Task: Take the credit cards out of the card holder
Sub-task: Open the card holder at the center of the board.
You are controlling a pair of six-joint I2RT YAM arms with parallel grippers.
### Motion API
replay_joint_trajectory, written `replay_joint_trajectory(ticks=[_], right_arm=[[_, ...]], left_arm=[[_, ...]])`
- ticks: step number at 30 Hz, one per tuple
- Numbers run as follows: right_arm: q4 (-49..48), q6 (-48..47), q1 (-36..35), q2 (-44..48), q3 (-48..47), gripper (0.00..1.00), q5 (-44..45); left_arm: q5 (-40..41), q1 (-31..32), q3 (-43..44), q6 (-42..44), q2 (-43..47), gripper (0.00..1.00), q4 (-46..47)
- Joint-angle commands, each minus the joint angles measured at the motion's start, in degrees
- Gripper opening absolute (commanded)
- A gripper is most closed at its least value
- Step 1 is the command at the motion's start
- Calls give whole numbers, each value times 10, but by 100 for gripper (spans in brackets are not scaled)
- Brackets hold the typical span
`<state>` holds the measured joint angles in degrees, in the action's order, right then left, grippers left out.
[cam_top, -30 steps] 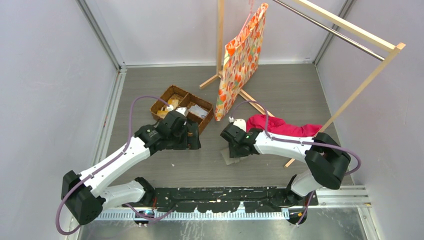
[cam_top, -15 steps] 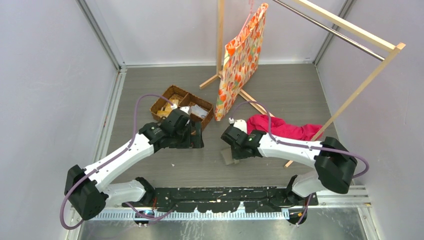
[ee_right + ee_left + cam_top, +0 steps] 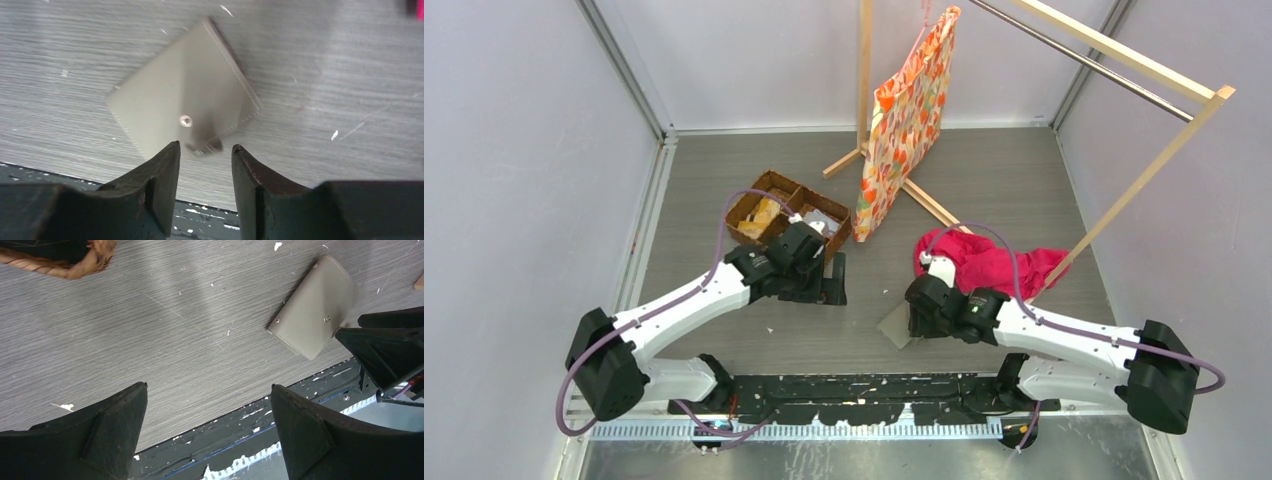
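Observation:
The card holder [image 3: 895,326] lies folded shut on the grey table near the front edge, grey-olive side up with a metal snap. It also shows in the left wrist view [image 3: 312,307] and in the right wrist view [image 3: 182,110]. No credit cards show. My right gripper [image 3: 204,147] hovers just over the holder's near corner by its tab; its jaws stand a little apart with nothing between them. In the top view it [image 3: 916,318] is at the holder's right edge. My left gripper [image 3: 209,390] is wide open and empty, left of the holder [image 3: 831,287].
A brown wicker divided basket [image 3: 772,208] stands behind the left gripper; its rim shows in the left wrist view [image 3: 65,262]. A red cloth [image 3: 984,262] lies behind the right arm. A floral bag [image 3: 904,120] hangs from a wooden rack [image 3: 1124,200]. The black base rail [image 3: 864,385] runs along the front edge.
My right arm has swung toward the front edge and to the right, and the card holder has shifted slightly that way. My left gripper has moved right, away from the basket.

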<state>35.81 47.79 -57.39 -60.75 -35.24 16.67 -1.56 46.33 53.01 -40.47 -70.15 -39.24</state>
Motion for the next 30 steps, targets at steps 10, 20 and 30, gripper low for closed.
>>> replay_joint_trajectory(ticks=[10,20,30], right_arm=[[0,172,-2,113,31,39,82],[-93,150,-5,5,-9,26,52],[-49,195,-5,20,48,20,12]], left_arm=[[237,182,133,23,-118,93,-2],[185,181,112,-28,-125,93,9],[170,179,118,3,-119,92,-16]])
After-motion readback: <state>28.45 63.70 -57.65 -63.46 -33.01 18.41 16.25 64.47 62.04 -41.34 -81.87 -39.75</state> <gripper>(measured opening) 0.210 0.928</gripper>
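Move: The card holder lies about 14 cm to the left gripper's right, roughly 1 cm ahead and 10 cm below. The basket is some 25 cm ahead of the left gripper and 10 cm to its left. From the right gripper, the card holder is only about 3 cm ahead, 2 cm left and 4 cm below, with the pink cloth roughly 16 cm ahead and 14 cm to the right. Bring the open left gripper rightward towards the card holder, overshooting to about 7 cm, then easing back 2 cm, tilting its fingers more outward. Meanwhile dip the right gripper back and right, lift it about 3 cm, then work it forward and left over the holder and lower it slightly, turning it clockwise some 15 degrees and half closing its fingers. ##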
